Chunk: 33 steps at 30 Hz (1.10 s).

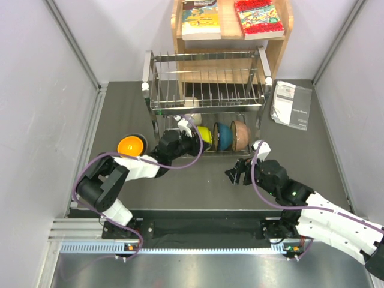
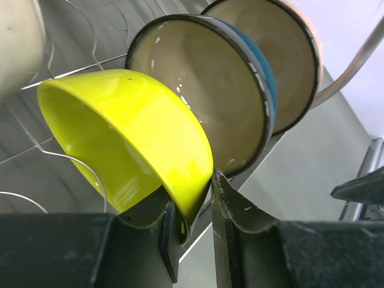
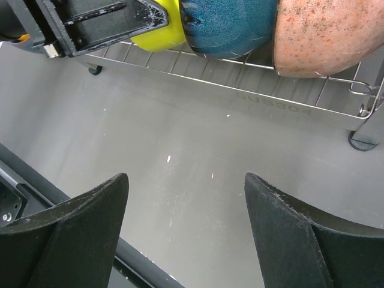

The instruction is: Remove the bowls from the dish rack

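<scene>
The dish rack [image 1: 207, 102] stands at the back of the table. On edge in its lower tier are a lime-yellow bowl [image 1: 205, 134], a teal-blue bowl [image 1: 225, 135] and a pinkish-tan bowl [image 1: 241, 134]. My left gripper [image 2: 195, 198] is shut on the rim of the lime-yellow bowl [image 2: 126, 144], one finger inside and one outside. To the right of it stand the teal-blue bowl [image 2: 204, 102] and the pinkish-tan bowl [image 2: 282, 60]. A cream-white bowl [image 2: 18, 42] shows at the upper left. An orange bowl [image 1: 131, 145] sits on the table left of the rack. My right gripper [image 3: 186, 180] hangs open over bare table in front of the rack.
Behind the rack stands a wooden shelf [image 1: 231, 36] with books on top. A printed leaflet [image 1: 292, 105] lies at the right of the rack. Grey walls close in on both sides.
</scene>
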{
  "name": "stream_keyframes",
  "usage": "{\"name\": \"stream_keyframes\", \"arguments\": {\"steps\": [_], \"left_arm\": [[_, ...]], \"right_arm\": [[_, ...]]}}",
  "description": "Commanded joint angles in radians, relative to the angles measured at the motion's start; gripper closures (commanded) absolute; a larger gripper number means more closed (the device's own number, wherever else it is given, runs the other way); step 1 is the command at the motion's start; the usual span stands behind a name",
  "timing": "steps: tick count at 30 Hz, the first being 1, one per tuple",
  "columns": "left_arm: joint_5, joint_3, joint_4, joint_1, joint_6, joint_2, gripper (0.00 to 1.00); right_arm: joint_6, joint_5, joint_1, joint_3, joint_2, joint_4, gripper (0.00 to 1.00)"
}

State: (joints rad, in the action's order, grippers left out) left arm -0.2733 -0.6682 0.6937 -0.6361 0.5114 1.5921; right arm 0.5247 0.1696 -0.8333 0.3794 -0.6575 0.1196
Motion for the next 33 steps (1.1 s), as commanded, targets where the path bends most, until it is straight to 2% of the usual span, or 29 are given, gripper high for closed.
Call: {"name": "stream_keyframes", "arguments": {"steps": [1,7,13,20,24,33], "left_arm": [[-0.003,0.012,0.206,0.004,0.036,-0.058,0.99],[-0.012,0.009,0.271,0.003,0.076,-0.024,0.99],[-0.015,-0.051,0.100,0.003,0.013,-0.064,1.00],[0.048,-0.065,-0.048,0.001,-0.062,-0.127,1.00],[0.086,-0.067,-0.120,0.001,-0.085,-0.201,1.00],[0.144,-0.102,-0.410,-0.004,-0.129,-0.360,1.00]], "right_arm": [[-0.002,0.021,0.011,0.029,-0.007,-0.023,0.22],[-0.012,0.030,0.013,0.039,-0.007,-0.009,0.22],[-0.011,0.038,0.014,0.036,0.006,-0.001,0.22],[-0.006,0.041,0.016,0.036,-0.002,-0.006,0.22],[-0.002,0.057,0.016,0.032,0.010,0.002,0.22],[0.006,0.051,0.017,0.058,0.012,0.008,0.22]]}}
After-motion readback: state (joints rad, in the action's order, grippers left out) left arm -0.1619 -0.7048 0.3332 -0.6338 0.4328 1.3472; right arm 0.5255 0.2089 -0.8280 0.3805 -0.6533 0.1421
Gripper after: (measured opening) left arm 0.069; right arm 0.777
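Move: The left hand's open fingers are at the green bowl's near edge, the bowl's middle about 4 cm ahead, 1 cm right and slightly lower. At much the same height, the blue bowl stands some 4 cm ahead and 8 cm right of the hand, the pink bowl 4 cm ahead and 15 cm right, the white bowl about 13 cm ahead and 4 cm left. From the right hand, the green bowl lies roughly 14 cm ahead, 11 cm left, about level. Left hand rises 2.5 cm, pinches the green bowl's near rim, then draws it some 4 cm left. ##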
